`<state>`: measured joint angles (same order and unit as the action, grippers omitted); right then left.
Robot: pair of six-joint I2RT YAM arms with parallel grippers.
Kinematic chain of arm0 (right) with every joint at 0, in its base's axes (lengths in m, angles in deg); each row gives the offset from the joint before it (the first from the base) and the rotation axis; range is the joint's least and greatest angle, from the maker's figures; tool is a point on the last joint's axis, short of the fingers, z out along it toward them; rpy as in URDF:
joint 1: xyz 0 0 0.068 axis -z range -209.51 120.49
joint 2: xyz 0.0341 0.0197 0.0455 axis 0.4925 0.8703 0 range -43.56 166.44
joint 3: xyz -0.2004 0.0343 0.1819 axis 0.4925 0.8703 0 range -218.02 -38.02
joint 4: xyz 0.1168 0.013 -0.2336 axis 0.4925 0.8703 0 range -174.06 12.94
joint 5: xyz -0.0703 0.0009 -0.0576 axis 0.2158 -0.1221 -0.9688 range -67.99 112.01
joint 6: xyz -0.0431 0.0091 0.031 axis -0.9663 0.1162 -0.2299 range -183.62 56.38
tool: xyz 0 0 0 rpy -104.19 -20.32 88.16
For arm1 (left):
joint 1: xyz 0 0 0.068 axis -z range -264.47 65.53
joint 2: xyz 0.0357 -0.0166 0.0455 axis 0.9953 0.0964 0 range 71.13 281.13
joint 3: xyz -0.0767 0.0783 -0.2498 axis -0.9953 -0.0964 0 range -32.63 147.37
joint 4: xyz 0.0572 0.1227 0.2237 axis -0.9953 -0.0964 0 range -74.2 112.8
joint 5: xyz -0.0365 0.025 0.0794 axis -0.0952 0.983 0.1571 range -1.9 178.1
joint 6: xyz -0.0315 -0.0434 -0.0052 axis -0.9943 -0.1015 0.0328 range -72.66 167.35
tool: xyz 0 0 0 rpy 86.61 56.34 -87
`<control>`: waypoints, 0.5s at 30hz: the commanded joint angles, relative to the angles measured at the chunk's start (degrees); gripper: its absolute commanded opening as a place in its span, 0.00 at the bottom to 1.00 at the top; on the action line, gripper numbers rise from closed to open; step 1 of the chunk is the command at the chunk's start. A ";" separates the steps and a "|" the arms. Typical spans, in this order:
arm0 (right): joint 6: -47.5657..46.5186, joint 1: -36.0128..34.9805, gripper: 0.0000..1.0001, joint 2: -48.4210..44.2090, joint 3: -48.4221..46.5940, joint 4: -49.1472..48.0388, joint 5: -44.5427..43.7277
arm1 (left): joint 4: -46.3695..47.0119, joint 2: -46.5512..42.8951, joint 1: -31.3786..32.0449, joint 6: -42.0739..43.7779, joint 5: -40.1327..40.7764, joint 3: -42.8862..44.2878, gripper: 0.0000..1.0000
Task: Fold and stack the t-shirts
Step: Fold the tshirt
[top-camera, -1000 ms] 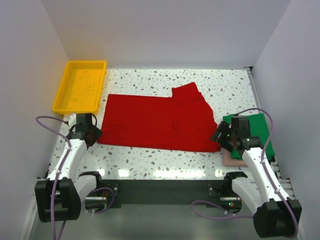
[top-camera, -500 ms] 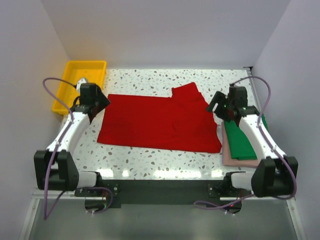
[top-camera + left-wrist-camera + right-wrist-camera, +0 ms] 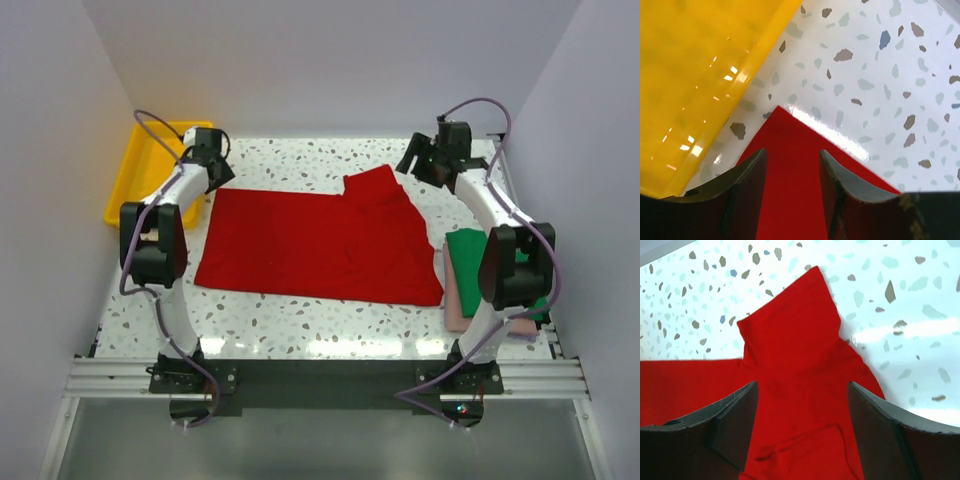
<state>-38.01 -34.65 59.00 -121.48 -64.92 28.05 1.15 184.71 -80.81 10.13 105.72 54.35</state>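
Observation:
The red t-shirt (image 3: 315, 245) lies spread flat mid-table, one sleeve (image 3: 790, 335) sticking out at its far right. My left gripper (image 3: 214, 170) hovers open over the shirt's far left corner (image 3: 790, 145), with red cloth showing between its fingers (image 3: 752, 180) and nothing gripped. Over the sleeve, my right gripper (image 3: 411, 165) hangs open, its fingers (image 3: 875, 412) wide apart above the cloth. At the right edge the folded green t-shirt (image 3: 466, 250) rests on the pink t-shirt (image 3: 455, 310), both partly hidden by the right arm.
A yellow tray (image 3: 135, 185) sits at the far left, close beside the left gripper, and its wall (image 3: 690, 75) fills the left wrist view's left side. White walls enclose the speckled table (image 3: 300, 160) at the back and on both sides.
Both arms have swung from the near edge out to the far side of the red t-shirt. Both grippers' jaws stand wider than a second ago.

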 commanded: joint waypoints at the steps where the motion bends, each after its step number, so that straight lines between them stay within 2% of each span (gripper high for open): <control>1: -1.52 -0.04 0.74 4.20 -5.47 -2.70 1.95 | -2.60 4.36 0.29 0.47 4.52 7.23 0.50; 7: -2.14 -0.13 0.73 9.40 -9.79 -2.97 2.57 | -5.59 11.75 0.29 -0.75 5.57 14.88 0.47; 15: -2.67 -0.13 0.73 12.92 -11.90 -2.53 2.57 | -5.77 13.51 0.29 -2.78 7.16 13.39 0.46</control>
<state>-39.32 -34.65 70.85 -130.37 -65.73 29.34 -4.42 197.83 -80.66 8.87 110.47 66.88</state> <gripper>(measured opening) 0.737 0.466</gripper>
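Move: The t-shirt's far left corner lies about 3 cm ahead of the left hand, 1 cm to its left and 7 cm below; the yellow bin's middle is some 16 cm left and 7 cm ahead. For the right hand, the sleeve's far right corner is roughly 9 cm ahead, 4 cm left and 14 cm below, and the sleeve's left corner about 6 cm ahead and 15 cm left. Both open hands head down to the far edge of the t-shirt. The left sinks about 4.5 cm and reaches some 3 cm forward, tipping slightly down, until the far left corner lies just ahead of and between its fingertips. The right reaches about 4 cm forward while sinking 3.5 cm towards the sleeve's far right corner, fingers staying wide; both slow towards the end. ##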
